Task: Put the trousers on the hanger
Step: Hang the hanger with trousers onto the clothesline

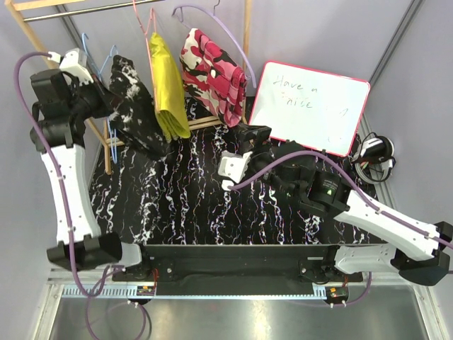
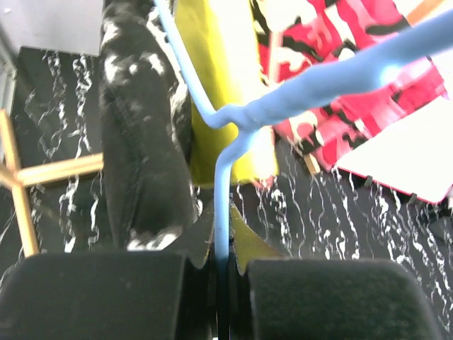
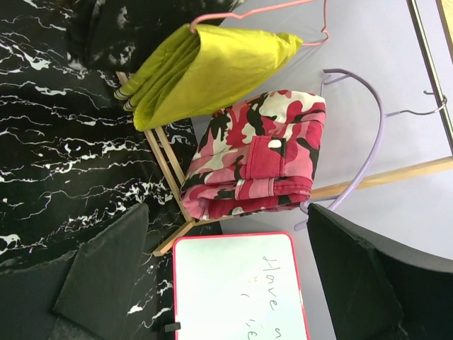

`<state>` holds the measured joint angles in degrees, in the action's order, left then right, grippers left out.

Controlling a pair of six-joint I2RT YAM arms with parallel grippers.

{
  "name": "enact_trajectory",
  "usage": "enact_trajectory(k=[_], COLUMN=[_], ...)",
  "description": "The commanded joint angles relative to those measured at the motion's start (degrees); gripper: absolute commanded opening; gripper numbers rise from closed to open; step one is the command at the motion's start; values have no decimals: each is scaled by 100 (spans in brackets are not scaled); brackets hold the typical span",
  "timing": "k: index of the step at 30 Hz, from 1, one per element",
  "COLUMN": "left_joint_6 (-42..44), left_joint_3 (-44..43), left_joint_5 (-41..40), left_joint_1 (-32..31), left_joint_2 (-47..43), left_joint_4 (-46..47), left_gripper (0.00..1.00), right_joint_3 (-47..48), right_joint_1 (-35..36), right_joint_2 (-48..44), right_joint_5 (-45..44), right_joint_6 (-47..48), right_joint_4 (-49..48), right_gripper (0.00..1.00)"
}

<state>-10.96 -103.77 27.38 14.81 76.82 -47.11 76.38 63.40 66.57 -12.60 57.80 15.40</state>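
The black trousers (image 1: 134,106) with white blotches hang folded from the light-blue wire hanger (image 1: 111,58) at the left of the wooden rack. My left gripper (image 1: 99,88) is raised beside them, shut on the hanger. In the left wrist view the blue hanger wire (image 2: 225,177) runs straight down between the closed jaws of the left gripper (image 2: 221,244), with the trousers (image 2: 141,149) hanging to its left. My right gripper (image 1: 253,138) hovers over the middle of the table, open and empty. In its wrist view the right gripper (image 3: 226,283) faces the pink camouflage garment, and the trousers (image 3: 127,28) show at the top.
A yellow garment (image 1: 166,85) hangs on a pink hanger (image 3: 269,10). Next to it a pink camouflage garment (image 1: 212,74) hangs on a lilac hanger (image 3: 368,142). A red-framed whiteboard (image 1: 308,106) leans at the back right. The wooden rack (image 1: 39,46) stands along the back.
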Motion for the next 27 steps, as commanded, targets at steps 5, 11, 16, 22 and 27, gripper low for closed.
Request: enact_trajectory(k=[5,11,16,22,27], left_joint_6=[-318,-960,-934,-1276,-1620], left_joint_3=[-268,-407,-917,-1321,-1778], left_joint_5=[1515,2123,1947,1886,1868], left_joint_1=[601,866,883,883,883], left_joint_2=[623,1203,1739,2214,2531], left_joint_4=[3774,4966,4729,4529,3939], left_gripper=[0,0,0,0,0], right_joint_3=[-158,-141,-106,-53,-44], right_joint_1=[-117,-117,-117,-117,-117], right_joint_2=[-144,-21,76,181,225], right_joint_5=[21,47,82,126,135], right_joint_6=[-208,-225,-260,-304,-304], right_joint_4=[-81,-90,-81,-107,-125], right_gripper=[100,100,100,100,100])
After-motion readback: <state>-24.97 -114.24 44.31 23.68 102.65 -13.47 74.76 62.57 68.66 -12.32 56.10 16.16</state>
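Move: The left hand holds the blue hanger with the black trousers, and the clothesline rod where the hook is to go lies roughly 20 cm ahead of it, some 7 cm left and 10 cm higher. The yellow garment hangs about 20 cm ahead, 11 cm right and 12 cm below; the rack's left post is about 18 cm ahead and 15 cm left, at hand height. From the empty right hand, that rod spot is some 32 cm ahead, 40 cm left and 11 cm above. Still gripping the blue hanger with shut fingers, the left hand carries it about 14 cm forward and 7 cm left towards the clothesline rod, slowing as it goes, rising some 3 cm midway then easing down a little, while the wrist tips up about 15 degrees to bring the hook up to the rod. The right hand, wide open and touching nothing, sinks about 3 cm. ##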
